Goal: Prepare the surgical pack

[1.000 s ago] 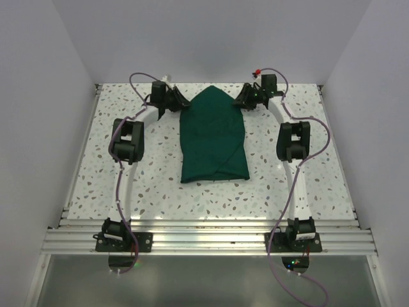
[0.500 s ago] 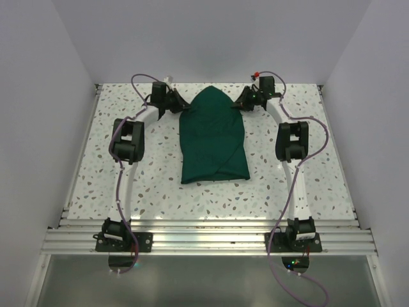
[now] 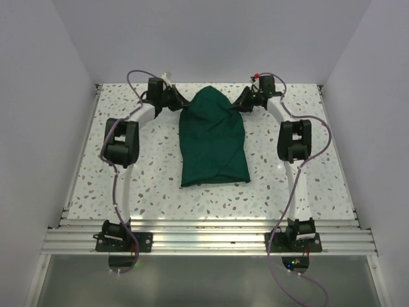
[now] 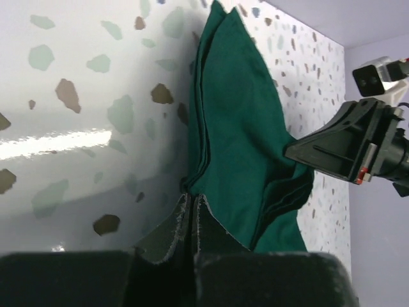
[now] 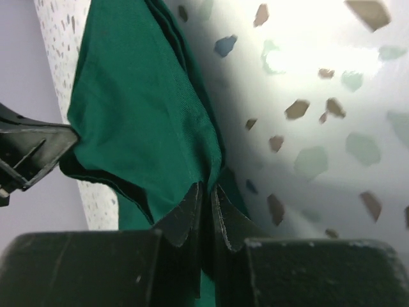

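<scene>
The surgical pack (image 3: pixel 213 141) is a dark green folded drape lying lengthwise in the middle of the speckled table, its far end drawn to a rounded point. My left gripper (image 3: pixel 179 104) is at the far left edge of the drape and my right gripper (image 3: pixel 241 102) is at the far right edge. In the left wrist view my left gripper (image 4: pixel 192 198) is shut, pinching the layered edge of the green cloth (image 4: pixel 236 128). In the right wrist view my right gripper (image 5: pixel 206 188) is shut on a fold of the cloth (image 5: pixel 140 96). What the drape wraps is hidden.
The speckled tabletop (image 3: pixel 147 185) is boxed in by white walls on the left, right and back. An aluminium rail (image 3: pixel 204 240) with both arm bases runs along the near edge. Purple cables loop beside each arm.
Both grippers have closed on the far edges of the drape. The left arm's elbow has swung outward to the left, and the drape's far end is gathered slightly narrower.
</scene>
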Tool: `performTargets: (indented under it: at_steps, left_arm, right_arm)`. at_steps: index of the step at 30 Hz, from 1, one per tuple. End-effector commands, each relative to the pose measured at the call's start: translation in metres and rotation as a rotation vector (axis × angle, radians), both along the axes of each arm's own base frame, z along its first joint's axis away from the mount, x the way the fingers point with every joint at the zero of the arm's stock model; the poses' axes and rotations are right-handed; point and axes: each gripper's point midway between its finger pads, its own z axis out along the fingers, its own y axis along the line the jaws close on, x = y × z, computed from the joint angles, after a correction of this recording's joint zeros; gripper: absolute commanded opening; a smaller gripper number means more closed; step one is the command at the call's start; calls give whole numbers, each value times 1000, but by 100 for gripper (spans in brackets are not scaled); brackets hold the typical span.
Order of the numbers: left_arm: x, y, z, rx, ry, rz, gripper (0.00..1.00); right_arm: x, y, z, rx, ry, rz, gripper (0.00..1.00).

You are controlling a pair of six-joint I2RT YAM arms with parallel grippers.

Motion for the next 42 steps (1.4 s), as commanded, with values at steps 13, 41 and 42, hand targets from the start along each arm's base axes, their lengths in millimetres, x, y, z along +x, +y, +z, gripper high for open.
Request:
performTargets:
  at_steps: [13, 41, 42]
  left_arm:
    - [-79, 8, 104, 40, -82, -76, 0]
    - [-239, -10, 127, 179, -46, -185, 0]
    - [-245, -9, 118, 185, -22, -188, 0]
  right_arm:
    - [-62, 2, 97, 16, 56, 23, 0]
    - [-177, -24, 106, -94, 208, 46, 1]
    - [-180, -24, 105, -100, 209, 50, 1]
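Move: Both near corners of the folded drape lie some 36 cm back towards the bases and 3 to 5 cm lower. The left corner is about 1 cm to the left of the left hand, the right corner about 4 cm to the right of the right hand. The drape's far peak stands between the hands, some 10 cm farther out than either, 11 cm right of the left hand and 11 cm left of the right. Keeping their pinch on the drape's far part, both hands lift first, by about 7 to 8 cm, then carry it back over the folded drape towards its near edge, climbing a little more. The left draws back some 22 cm, turning slightly clockwise; the right only about 16 cm, its fingers tipping further down. ##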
